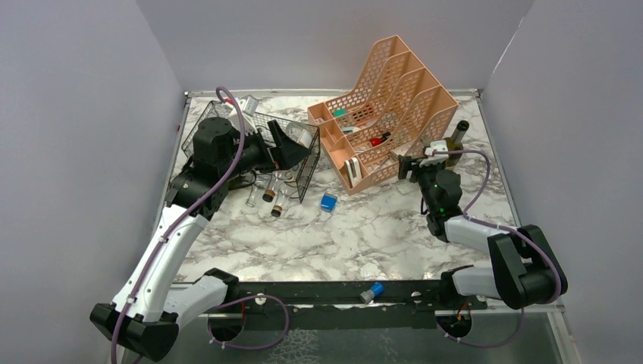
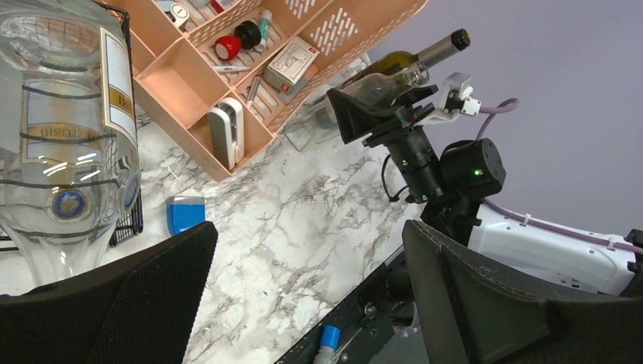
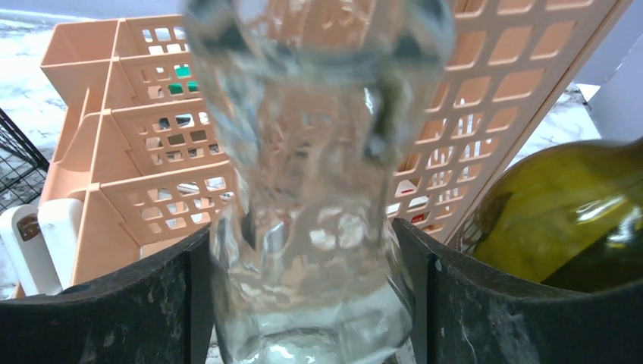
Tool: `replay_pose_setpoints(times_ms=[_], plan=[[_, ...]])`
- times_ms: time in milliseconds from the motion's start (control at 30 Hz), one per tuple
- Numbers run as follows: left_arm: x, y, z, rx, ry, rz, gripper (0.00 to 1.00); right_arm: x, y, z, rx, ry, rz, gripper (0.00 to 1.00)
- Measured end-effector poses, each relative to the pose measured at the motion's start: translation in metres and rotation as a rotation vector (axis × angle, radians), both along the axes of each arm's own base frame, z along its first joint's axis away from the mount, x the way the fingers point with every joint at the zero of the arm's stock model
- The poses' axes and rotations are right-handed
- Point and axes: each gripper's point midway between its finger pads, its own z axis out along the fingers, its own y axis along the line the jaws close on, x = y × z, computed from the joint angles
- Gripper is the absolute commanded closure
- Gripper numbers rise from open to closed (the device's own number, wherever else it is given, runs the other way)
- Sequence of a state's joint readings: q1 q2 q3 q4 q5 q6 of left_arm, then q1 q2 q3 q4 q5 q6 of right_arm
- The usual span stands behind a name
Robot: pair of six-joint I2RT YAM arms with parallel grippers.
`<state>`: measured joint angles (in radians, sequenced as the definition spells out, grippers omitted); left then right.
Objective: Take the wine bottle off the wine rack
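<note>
The wine rack (image 1: pixel 302 179), black wire mesh, stands at the back left, with several bottle necks (image 1: pixel 270 194) poking out of its front. A big clear labelled wine bottle (image 2: pixel 68 136) lies in it, just behind my left gripper (image 2: pixel 307 250), which hangs open and empty beside the rack (image 1: pixel 297 152). At the right, by the peach organizer, my right gripper (image 1: pixel 414 165) has a clear glass bottle (image 3: pixel 311 152) between its fingers. That bottle looks smeared while the fingers and background are sharp. The jaws stand loose around it.
The peach perforated organizer (image 1: pixel 394 83) holds small items and stands right in front of my right gripper. A green bottle (image 3: pixel 561 212) stands just to its right (image 1: pixel 457 135). A small blue box (image 1: pixel 328 202) lies mid-table, and a blue-capped piece (image 1: pixel 371 292) rests on the front rail.
</note>
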<state>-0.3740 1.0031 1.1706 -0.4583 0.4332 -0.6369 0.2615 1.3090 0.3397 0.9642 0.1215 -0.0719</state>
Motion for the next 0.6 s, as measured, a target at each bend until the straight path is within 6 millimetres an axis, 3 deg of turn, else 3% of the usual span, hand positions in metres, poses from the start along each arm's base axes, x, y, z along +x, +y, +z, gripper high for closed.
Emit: replay_pose_setpoints(times_ms=[133,333,600], plan=[[-0.007,0.002,0.002,-0.012,-0.005,-0.001,0.01,-0.002,-0.001,0.009,-0.005,-0.015,0.0,0.0],[-0.014,0.005,0.0,-0.013,0.0,0.0,0.01,-0.007,-0.001,0.021,-0.002,0.005,0.002,0.0],[-0.015,0.011,-0.002,0.037,-0.003,0.013,0.01,-0.031,-0.003,0.028,0.049,0.097,0.011,0.0]])
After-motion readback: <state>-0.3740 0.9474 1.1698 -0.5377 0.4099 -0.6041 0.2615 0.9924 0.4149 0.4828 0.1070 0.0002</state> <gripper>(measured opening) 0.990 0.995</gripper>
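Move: The clear glass bottle stands upright between the right hand's loosening fingers, its middle about 4 cm below them. From that hand the green wine bottle is roughly 9 cm to the right and 1 cm ahead, its middle some 4 cm lower; the orange organizer's middle is about 15 cm ahead, 6 cm left and 8 cm lower. From the left hand the clear bottle is some 30 cm right, 12 cm ahead and 22 cm lower. The right fingers open fully off the clear bottle, the hand rising then backing, about 3 cm each way. ##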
